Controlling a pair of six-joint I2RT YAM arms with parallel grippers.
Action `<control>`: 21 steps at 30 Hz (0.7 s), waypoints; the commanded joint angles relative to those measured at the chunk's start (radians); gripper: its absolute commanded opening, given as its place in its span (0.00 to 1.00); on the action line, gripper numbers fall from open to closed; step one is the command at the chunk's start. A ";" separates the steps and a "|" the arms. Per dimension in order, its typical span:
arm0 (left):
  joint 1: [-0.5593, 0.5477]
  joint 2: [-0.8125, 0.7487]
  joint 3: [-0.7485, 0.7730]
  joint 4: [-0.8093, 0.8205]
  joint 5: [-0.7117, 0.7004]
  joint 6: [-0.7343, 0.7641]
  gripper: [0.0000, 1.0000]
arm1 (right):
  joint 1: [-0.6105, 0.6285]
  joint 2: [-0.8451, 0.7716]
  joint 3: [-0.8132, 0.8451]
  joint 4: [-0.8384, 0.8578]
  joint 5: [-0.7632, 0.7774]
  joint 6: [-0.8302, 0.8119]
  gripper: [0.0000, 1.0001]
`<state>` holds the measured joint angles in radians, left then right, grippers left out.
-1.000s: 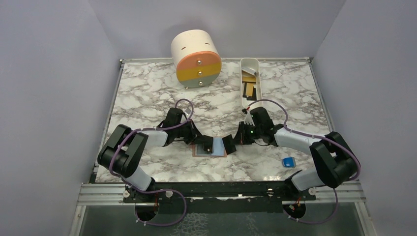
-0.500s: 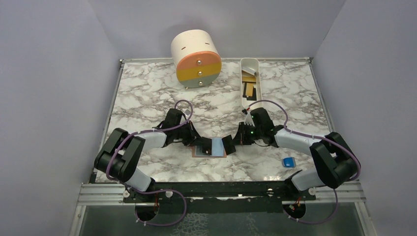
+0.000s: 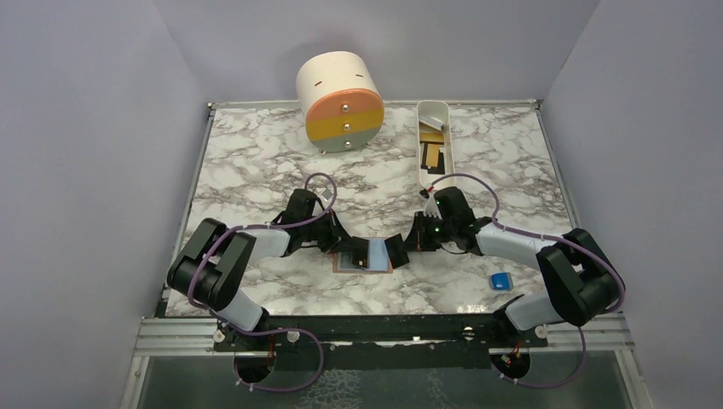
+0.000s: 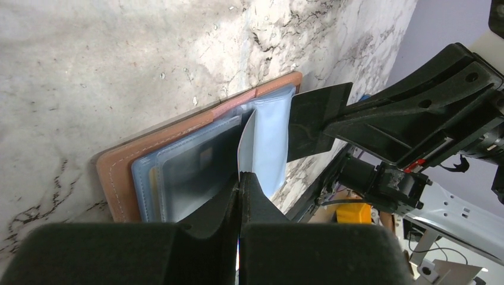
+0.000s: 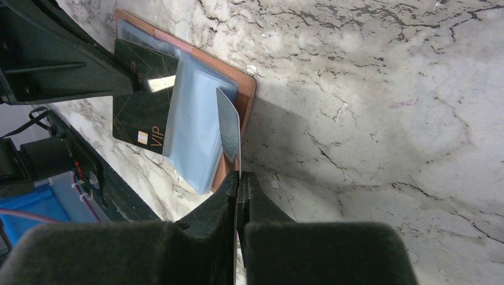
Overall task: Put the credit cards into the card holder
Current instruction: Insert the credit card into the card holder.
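Note:
The tan card holder [image 3: 342, 267] lies open near the table's front edge, between both grippers. My left gripper [image 4: 240, 175] is shut on a black card marked VIP. My right gripper [image 5: 239, 173] is shut on a thin dark credit card [image 5: 229, 127], which reaches over the right half of the holder [image 5: 246, 89]. From the left wrist this card [image 4: 316, 119] is a black rectangle at the right fingers' tip. The VIP card is at the holder's left half, in the left fingers.
A long white tray [image 3: 449, 141] at the back right holds tan and dark cards. A round white drum with an orange, yellow and grey face [image 3: 341, 106] stands at the back. A small blue block [image 3: 500, 280] lies front right, beside the right arm.
Almost nothing: the left arm's elbow has shifted slightly. Both grippers stay shut at the card holder.

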<state>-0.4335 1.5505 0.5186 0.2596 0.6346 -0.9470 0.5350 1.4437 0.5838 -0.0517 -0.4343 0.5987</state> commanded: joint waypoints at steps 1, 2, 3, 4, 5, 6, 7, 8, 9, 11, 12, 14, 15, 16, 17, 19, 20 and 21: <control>-0.008 0.033 -0.020 0.026 0.017 0.035 0.00 | 0.005 0.019 -0.020 -0.015 0.040 -0.008 0.01; -0.005 0.037 -0.020 0.026 0.021 0.038 0.00 | 0.004 0.020 -0.019 -0.016 0.040 -0.009 0.01; -0.006 0.043 -0.019 0.026 0.022 0.040 0.00 | 0.005 0.019 -0.018 -0.017 0.040 -0.011 0.01; -0.006 0.049 -0.019 0.025 0.025 0.041 0.00 | 0.005 0.019 -0.017 -0.019 0.040 -0.011 0.01; -0.006 0.056 -0.019 0.024 0.029 0.042 0.00 | 0.006 0.018 -0.016 -0.020 0.040 -0.011 0.01; -0.006 0.061 -0.017 0.023 0.032 0.044 0.00 | 0.005 0.017 -0.017 -0.020 0.040 -0.011 0.01; -0.007 0.068 -0.016 0.022 0.034 0.046 0.00 | 0.005 0.017 -0.017 -0.020 0.041 -0.011 0.01; -0.006 0.074 -0.015 0.021 0.035 0.046 0.00 | 0.005 0.017 -0.018 -0.019 0.042 -0.012 0.01; -0.007 0.076 -0.016 0.020 0.033 0.048 0.00 | 0.005 0.016 -0.019 -0.020 0.043 -0.013 0.01; -0.007 0.078 -0.015 0.020 0.025 0.047 0.00 | 0.005 0.016 -0.019 -0.019 0.043 -0.011 0.01; -0.007 0.076 -0.015 0.020 0.020 0.044 0.00 | 0.005 0.016 -0.021 -0.019 0.044 -0.011 0.01; -0.008 0.068 -0.012 0.013 0.005 0.038 0.02 | 0.005 0.013 -0.021 -0.019 0.045 -0.010 0.01; -0.007 0.062 -0.008 0.002 -0.006 0.038 0.07 | 0.005 0.012 -0.020 -0.020 0.046 -0.010 0.01; -0.007 0.056 -0.001 -0.018 -0.021 0.042 0.12 | 0.005 0.010 -0.019 -0.022 0.047 -0.011 0.01; -0.008 0.048 0.010 -0.044 -0.035 0.048 0.16 | 0.005 0.008 -0.018 -0.023 0.049 -0.011 0.01; -0.008 0.032 0.040 -0.102 -0.063 0.073 0.25 | 0.005 0.008 -0.015 -0.028 0.051 -0.014 0.01; -0.008 0.027 0.060 -0.137 -0.078 0.087 0.28 | 0.005 0.007 -0.014 -0.029 0.052 -0.016 0.01; -0.007 0.023 0.077 -0.164 -0.089 0.100 0.31 | 0.005 0.007 -0.014 -0.031 0.052 -0.017 0.01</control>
<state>-0.4347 1.6009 0.5385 0.2497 0.6430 -0.9207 0.5350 1.4437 0.5838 -0.0517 -0.4316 0.5983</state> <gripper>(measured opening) 0.255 0.015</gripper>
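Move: The left hand pinches the black VIP card. The blue pocket of the open card holder that it is meant for lies some 5 cm to the hand's right, 3 cm back and about 2 cm below. The holder's left page is 3 cm back and directly beneath. A second black card, held by the right hand, is some 12 cm to the right and 2 cm back. The pocket is about 11 cm to the left of the right hand and 3 cm back. Downwards and slowly, by about 1 cm, the left hand eases the VIP card towards the blue pocket of the card holder, drifting very slightly to its right at first, with hardly any wrist turn. Near the end its shut fingers part to about a quarter open, giving up the pinch on the card. ##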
